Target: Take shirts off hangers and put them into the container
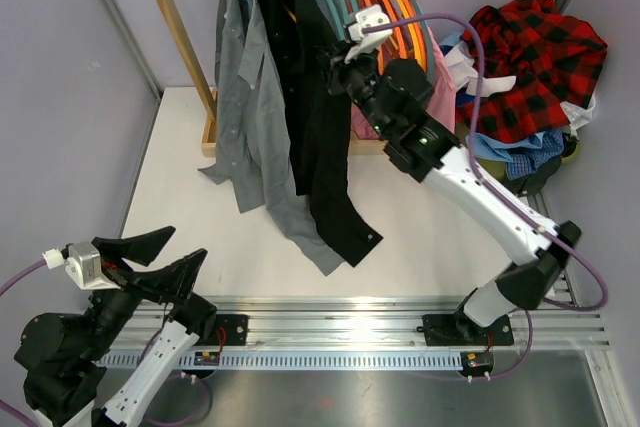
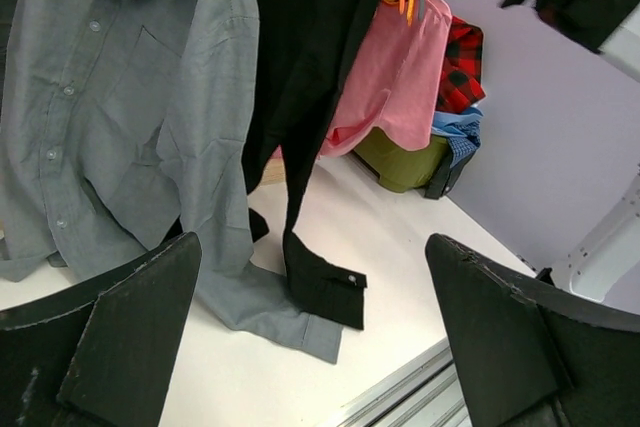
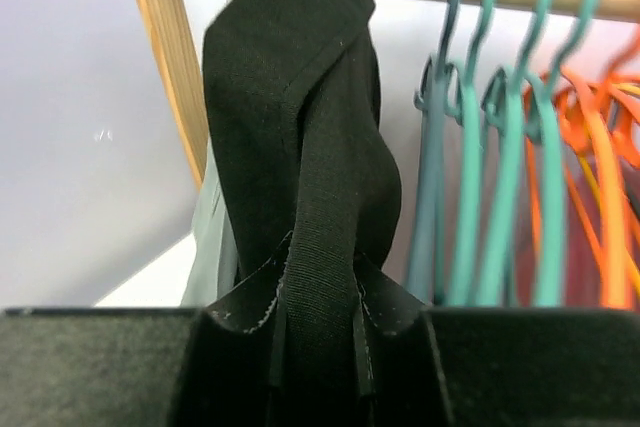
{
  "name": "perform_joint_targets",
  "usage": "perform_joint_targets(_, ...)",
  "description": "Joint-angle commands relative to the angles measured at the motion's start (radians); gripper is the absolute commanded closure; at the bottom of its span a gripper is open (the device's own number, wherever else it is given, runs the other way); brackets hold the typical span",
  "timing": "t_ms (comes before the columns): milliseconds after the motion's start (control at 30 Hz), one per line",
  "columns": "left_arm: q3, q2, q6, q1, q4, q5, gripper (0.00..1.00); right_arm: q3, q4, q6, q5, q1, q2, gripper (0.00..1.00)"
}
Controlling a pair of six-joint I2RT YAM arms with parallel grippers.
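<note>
A plain grey shirt [image 1: 245,97] and a plain black shirt [image 1: 312,127] hang from the wooden rail, their sleeves trailing onto the white table. My right gripper [image 1: 336,53] is high at the black shirt's shoulder, shut on a fold of its fabric [image 3: 300,147]. Bare teal hangers [image 3: 500,147] and orange hangers [image 3: 590,177] hang to its right. The red-and-black plaid shirt [image 1: 535,47] lies heaped on the yellow-green container [image 2: 400,159] at the far right. My left gripper [image 1: 165,257] stays well above the table at the near left, open and holding nothing, its view facing the grey shirt [image 2: 130,97] and the black cuff [image 2: 325,287].
A pink garment [image 2: 395,77] hangs at the rack's right end beside the bin. The rack's wooden post [image 1: 180,37] stands at the back left. White and blue clothes [image 1: 520,152] lie under the plaid. A metal rail [image 1: 350,332] runs along the near edge.
</note>
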Motion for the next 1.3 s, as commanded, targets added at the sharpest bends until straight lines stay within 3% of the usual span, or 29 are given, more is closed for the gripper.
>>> perform_joint_targets(0, 0.02, 0.022, 0.013, 0.001, 0.021, -0.039, 0.01, -0.027, -0.16, 0.045, 0.005, 0.03, -0.207, 1.0)
perform_joint_targets(167, -0.006, 0.039, 0.021, 0.001, 0.057, -0.045, 0.01, -0.208, -0.571, 0.067, 0.123, 0.192, -0.446, 1.0)
perform_joint_targets(233, -0.02, 0.057, 0.024, 0.001, 0.079, -0.039, 0.01, -0.24, -0.777, 0.16, 0.201, 0.269, -0.509, 1.0)
perform_joint_targets(267, -0.02, 0.063, 0.026, 0.001, 0.088, -0.033, 0.01, -0.242, -0.778, 0.16, 0.211, 0.269, -0.52, 1.0)
perform_joint_targets(300, -0.026, 0.072, 0.026, 0.001, 0.099, -0.026, 0.01, -0.244, -0.916, 0.222, 0.211, 0.303, -0.526, 1.0)
perform_joint_targets(400, -0.045, 0.103, 0.026, 0.001, 0.14, 0.018, 0.01, -0.259, -1.097, 0.316, 0.13, 0.346, -0.545, 1.0)
perform_joint_targets(500, -0.089, 0.112, 0.029, 0.001, 0.234, 0.116, 0.01, -0.308, -1.091, 0.324, -0.124, 0.375, -0.585, 1.0)
perform_joint_targets(533, -0.129, 0.108, 0.029, 0.001, 0.27, 0.198, 0.01, -0.325, -1.071, 0.317, -0.283, 0.383, -0.604, 1.0)
perform_joint_targets(667, -0.213, 0.088, -0.008, 0.001, 0.523, 0.4, 0.01, -0.38, -0.993, 0.288, -0.532, 0.407, -0.617, 1.0)
perform_joint_targets(733, -0.221, 0.13, -0.01, 0.001, 0.548, 0.501, 0.01, -0.379, -0.988, 0.26, -0.631, 0.412, -0.623, 1.0)
perform_joint_targets(933, -0.246, 0.244, -0.054, 0.001, 0.639, 0.747, 0.01, -0.377, -0.942, 0.232, -0.715, 0.415, -0.669, 1.0)
perform_joint_targets(1133, -0.269, 0.289, -0.117, 0.001, 0.755, 0.86, 0.01, -0.4, -0.922, 0.231, -0.696, 0.415, -0.698, 1.0)
perform_joint_targets(1267, -0.293, 0.302, -0.217, 0.001, 0.937, 0.929, 0.02, -0.409, -0.918, 0.228, -0.689, 0.414, -0.704, 1.0)
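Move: My right hand already pinches the black shirt, bound for the open space over the near rail, some 37 cm back, 7 cm right and 16 cm lower. The yellow hanger inside that shirt sits about 10 cm ahead and 6 cm left of this hand; the grey shirt hangs about 13 cm left, 5 cm ahead and lower, the teal hangers 10 cm ahead and 2 cm right. From my left hand the yellow hanger is roughly 40 cm ahead, 17 cm right and 14 cm higher. Keeping my pinch on the black shirt, I haul it away from the rack with my right hand, about 37 cm back and down some 20 cm before easing up a little, tipping the fingers down and swinging them counter-clockwise towards my left hand. My left hand, still wide open, nudges forward, then sweeps about 13 cm right while drawing back a little, turning some 45 degrees clockwise to face the yellow hanger's hook, near but not gripping. ##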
